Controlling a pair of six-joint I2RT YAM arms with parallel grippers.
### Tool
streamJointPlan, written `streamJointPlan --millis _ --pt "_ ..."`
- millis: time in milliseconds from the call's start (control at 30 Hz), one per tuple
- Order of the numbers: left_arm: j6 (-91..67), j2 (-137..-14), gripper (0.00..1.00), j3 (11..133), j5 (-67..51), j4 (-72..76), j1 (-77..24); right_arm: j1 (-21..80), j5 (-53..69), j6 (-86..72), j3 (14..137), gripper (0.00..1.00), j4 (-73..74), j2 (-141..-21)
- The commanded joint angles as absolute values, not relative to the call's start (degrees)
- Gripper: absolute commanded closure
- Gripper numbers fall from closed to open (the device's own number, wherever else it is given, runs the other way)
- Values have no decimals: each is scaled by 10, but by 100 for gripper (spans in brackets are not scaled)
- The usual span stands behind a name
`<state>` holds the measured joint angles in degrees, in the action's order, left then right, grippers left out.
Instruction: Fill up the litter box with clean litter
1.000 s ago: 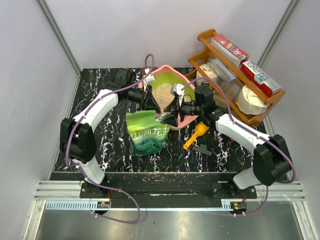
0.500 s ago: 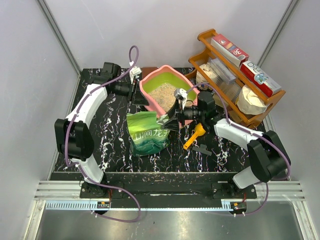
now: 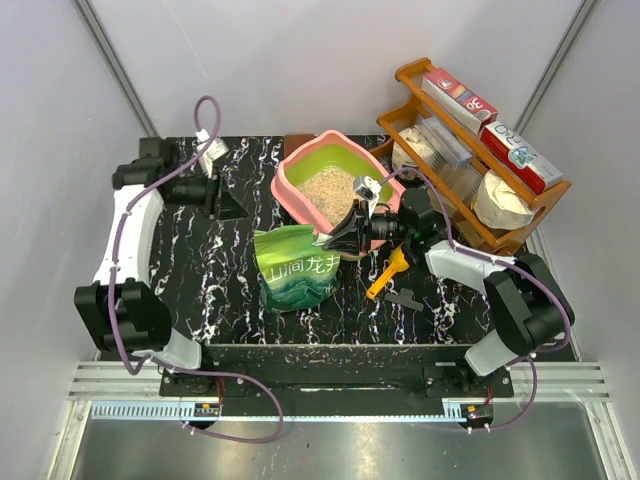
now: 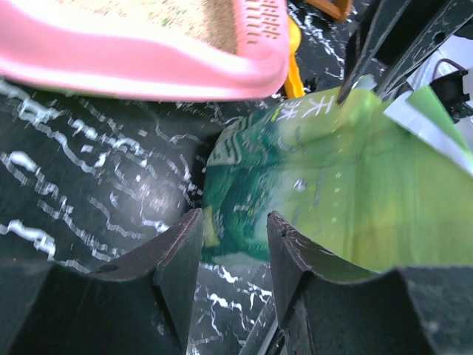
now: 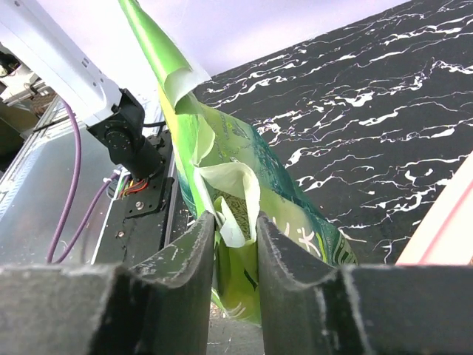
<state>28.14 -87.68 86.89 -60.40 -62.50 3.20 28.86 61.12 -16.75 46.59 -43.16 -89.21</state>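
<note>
The pink litter box with lime-green inner walls lies flat at the back middle of the table, its pink rim crossing the top of the left wrist view. Beige clean litter covers its floor. In front of it stands the green bag with white characters. My right gripper is closing on the bag's folded top edge, which sits between the fingers. My left gripper hangs open and holds nothing, left of the box; the bag lies ahead of it.
A yellow-orange scoop and a small dark piece lie right of the bag. A brown wooden rack with boxes and a white bag stands at the back right. Grey walls close in the table.
The litter box, tilted up a second ago, has come down flat. My left arm has swung away to the left and opened wider. My right gripper is closing on the bag's top.
</note>
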Motion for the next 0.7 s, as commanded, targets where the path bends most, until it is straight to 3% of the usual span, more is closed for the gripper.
streamJointPlan --millis 0,67,233,467,567,667 --pt "345 -831 55 844 -605 -694 106 282 619 -183 458 76 -476 -881" --pt "360 -811 54 832 -613 -716 123 281 618 -192 465 79 -470 -882" --pt "431 -750 43 796 -623 -778 135 274 620 -224 512 100 -424 -896" --pt "517 -620 28 690 -645 -787 137 272 600 -213 560 100 -316 -902" --pt "431 -592 27 647 -692 -700 133 273 599 -217 567 100 -287 -898" --pt "247 -547 26 583 -701 -537 105 273 602 -216 571 100 -258 -896"
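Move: The right rim of the litter bag's mouth lies between the right hand's half-open fingertips. The bag's free left corner is about 6 cm back, 4 cm right and 2 cm below the left hand. From the right hand, the bag's body lies roughly 6 cm back, 6 cm left and 10 cm down; the litter box some 11 cm ahead, 3 cm right; and the yellow scoop 5 cm back, 15 cm right, both around 18–20 cm below. The right fingers shut fully and pinch the bag's right rim, then keep hold while the hand rolls about 10 degrees around its finger line, nearly in place. The left hand, empty, swings some 5 cm left, then sweeps back about 12 cm past the free left corner, easing a little right again as its fingers open wide; it stays nearly level. ##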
